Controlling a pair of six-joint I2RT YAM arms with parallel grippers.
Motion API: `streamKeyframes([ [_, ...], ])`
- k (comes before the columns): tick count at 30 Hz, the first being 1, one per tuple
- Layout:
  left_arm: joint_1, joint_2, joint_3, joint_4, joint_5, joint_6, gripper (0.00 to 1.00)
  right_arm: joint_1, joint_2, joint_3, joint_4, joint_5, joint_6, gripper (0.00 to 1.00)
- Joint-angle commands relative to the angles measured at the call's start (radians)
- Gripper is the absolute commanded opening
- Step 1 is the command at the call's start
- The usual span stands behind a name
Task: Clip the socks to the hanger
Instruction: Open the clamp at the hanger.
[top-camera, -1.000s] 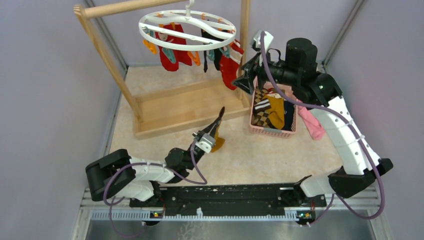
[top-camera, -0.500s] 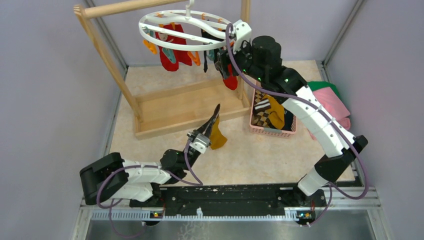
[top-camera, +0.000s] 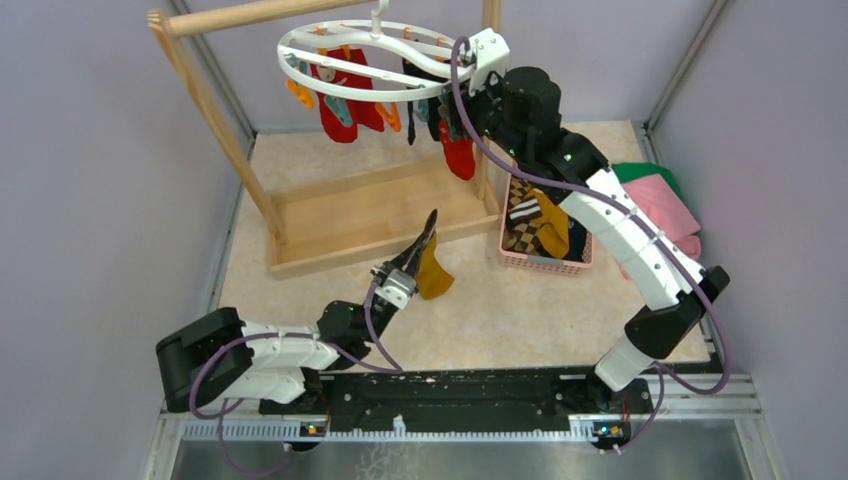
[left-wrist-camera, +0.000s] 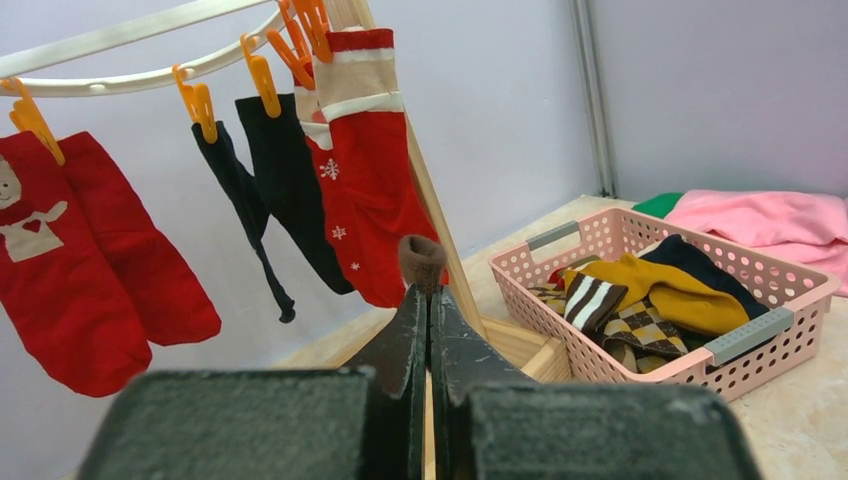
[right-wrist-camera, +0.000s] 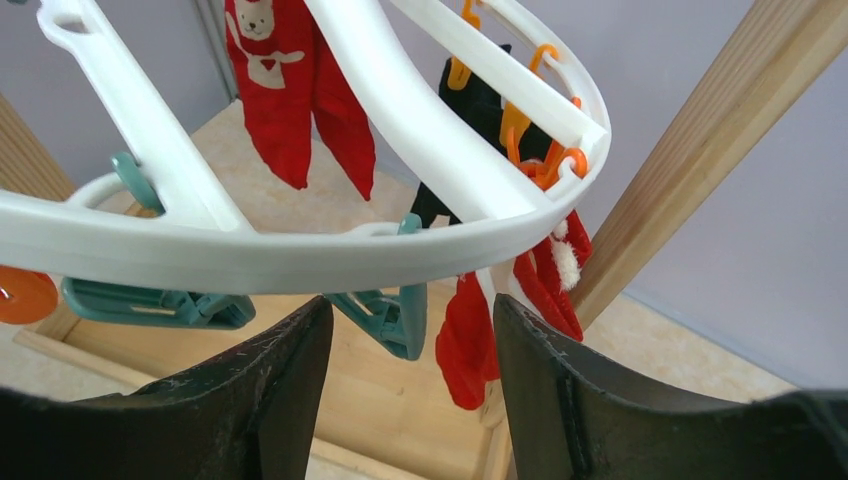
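Note:
The white round hanger (top-camera: 330, 45) hangs from the wooden rack with red socks (top-camera: 340, 112), a black sock (left-wrist-camera: 285, 180) and a red-and-white sock (left-wrist-camera: 370, 190) clipped on. My left gripper (top-camera: 428, 228) is shut on a mustard sock (top-camera: 433, 275), held up over the floor; the sock's brown cuff (left-wrist-camera: 422, 260) sticks out past my fingertips. My right gripper (right-wrist-camera: 412, 312) is open just under the hanger's right rim (right-wrist-camera: 420, 235). A teal clip (right-wrist-camera: 395, 318) dangles between its fingers, touching neither.
A pink basket (top-camera: 545, 264) to the right of the rack holds several more socks: mustard, striped, argyle. Pink cloth (top-camera: 662, 205) and green cloth (top-camera: 640, 172) lie at the far right. The wooden rack's base (top-camera: 370, 215) and post (right-wrist-camera: 690, 150) stand close by.
My right arm swung from above the basket up and left to the hanger's right rim. My left gripper shifted slightly left, still holding the mustard sock.

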Motion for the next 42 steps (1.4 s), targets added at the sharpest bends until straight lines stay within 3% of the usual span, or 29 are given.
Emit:
streamKeyframes([
  [1, -0.004, -0.028, -0.011, 0.299, -0.014, -0.016, 0.00, 0.016, 0.015, 0.062, 0.062, -0.005, 0.012, 0.60],
  [28, -0.004, -0.056, -0.028, 0.298, -0.030, -0.034, 0.00, 0.054, 0.025, -0.022, 0.213, 0.116, -0.001, 0.56],
  [34, -0.003, -0.056, -0.028, 0.299, -0.029, -0.035, 0.00, 0.054, 0.035, -0.009, 0.218, 0.110, -0.002, 0.45],
  [42, -0.003, -0.057, -0.026, 0.299, -0.026, -0.033, 0.00, 0.055, 0.032, 0.001, 0.202, 0.094, 0.001, 0.25],
])
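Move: The green clamp that the right hand is going for hangs under the hanger's rim, roughly 2 cm ahead of that hand, 2 cm to its left and 1 cm higher. Another green clamp hangs about 6 cm to the left of it and 2 cm nearer; the hung red sock is some 10 cm ahead of the right hand, 2 cm to its right and 11 cm lower. From the left hand the target clamp lies about 17 cm ahead, 3 cm to the right and 16 cm up. The right hand first lifts about 2 cm with a small shift left, its fingers tipping up some 5 degrees to straddle the green clamp beneath the rim, then creeps about 1 cm forward and sinks slightly as the fingers close from well apart to about half that gap, bringing both pads against the clamp's sides. The left hand almost holds its place, still pinching the mustard sock's brown cuff with shut fingers. ##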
